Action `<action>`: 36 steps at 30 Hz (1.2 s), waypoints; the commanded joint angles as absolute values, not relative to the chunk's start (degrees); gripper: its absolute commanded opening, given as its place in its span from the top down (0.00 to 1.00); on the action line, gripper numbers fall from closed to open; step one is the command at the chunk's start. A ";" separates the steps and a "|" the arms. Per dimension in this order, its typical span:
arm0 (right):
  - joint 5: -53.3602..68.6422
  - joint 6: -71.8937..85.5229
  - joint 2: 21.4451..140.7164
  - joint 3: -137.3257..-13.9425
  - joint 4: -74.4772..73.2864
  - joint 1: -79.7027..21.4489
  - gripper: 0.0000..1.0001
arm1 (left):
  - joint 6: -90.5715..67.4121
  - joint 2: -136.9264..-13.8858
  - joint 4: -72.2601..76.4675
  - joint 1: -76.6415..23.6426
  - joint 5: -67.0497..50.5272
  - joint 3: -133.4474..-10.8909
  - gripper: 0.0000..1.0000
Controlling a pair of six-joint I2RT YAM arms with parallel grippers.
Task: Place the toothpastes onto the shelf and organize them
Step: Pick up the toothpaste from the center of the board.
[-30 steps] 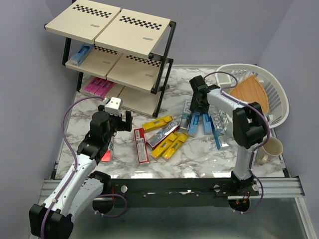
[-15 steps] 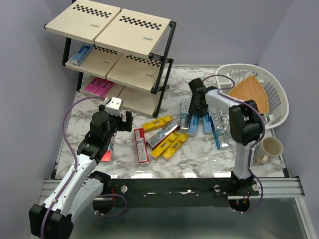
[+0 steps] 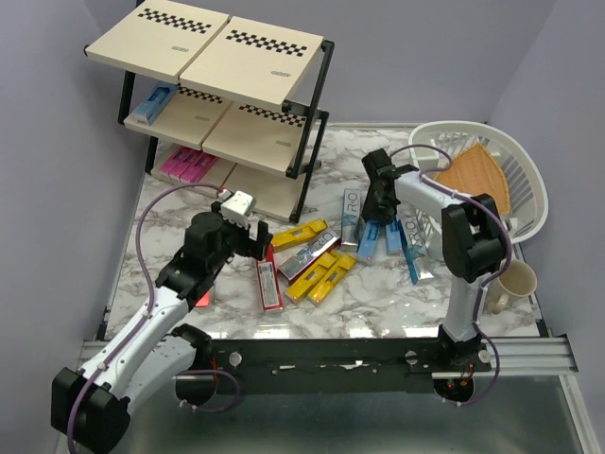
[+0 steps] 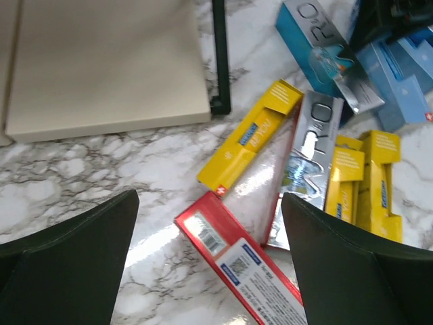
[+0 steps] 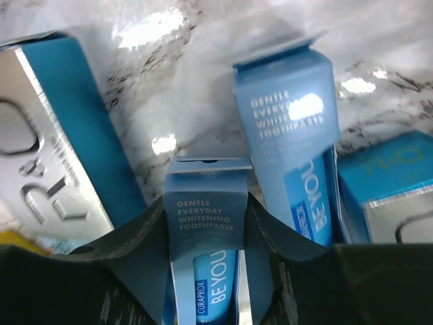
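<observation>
The shelf (image 3: 236,66) stands at the back left; a light blue toothpaste (image 3: 151,104) lies on its middle tier and pink ones (image 3: 184,165) on the bottom tier. Yellow (image 3: 299,234), red (image 3: 268,279), silver (image 3: 351,213) and light blue toothpastes lie loose mid-table. My right gripper (image 5: 206,213) is shut on a light blue toothpaste (image 5: 205,183), one finger on each long side; another light blue box (image 5: 291,115) lies beside it. My left gripper (image 4: 210,203) hangs open above the red box (image 4: 250,271), touching nothing.
A white basket (image 3: 539,203) at the right holds a wedge-shaped wooden board (image 3: 477,175). A beige mug (image 3: 510,284) stands near the right edge. The shelf's black leg (image 4: 220,61) and bottom board (image 4: 101,61) lie just beyond the left gripper.
My left arm has swung right, over the red box. The right gripper's jaws have closed in on the light blue box, and the silver box beside it has shifted.
</observation>
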State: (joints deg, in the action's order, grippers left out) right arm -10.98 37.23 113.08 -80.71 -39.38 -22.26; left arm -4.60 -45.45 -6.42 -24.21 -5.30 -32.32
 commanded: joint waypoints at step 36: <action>4.66 46.41 97.30 -78.57 -50.10 -22.24 0.58 | -17.31 -98.07 -21.26 -71.81 41.83 -79.88 0.02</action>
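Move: Pinched by its far end in the right fingers, the blue toothpaste has its middle some 26 cm right of the left hand, 5 cm ahead and 16 cm below. The second blue toothpaste lies about 5 cm to the right of it, and the silver box 4 cm left of it and 5 cm farther out. Two yellow toothpastes lie 16 cm right of the left hand, 5 cm back. From the right hand, the empty left hand is some 28 cm left, 11 cm back and 15 cm higher. Lifting the blue toothpaste off the board, the right hand keeps its pinch, rises about 7 cm, then eases back and a little left while its fingertips tip to the left. The left hand meanwhile sweeps some 27 cm right over the yellow toothpastes towards it, drawing slightly back, fingers wide open, turning a little clockwise, and finally sinks a little and rolls its left side up. ##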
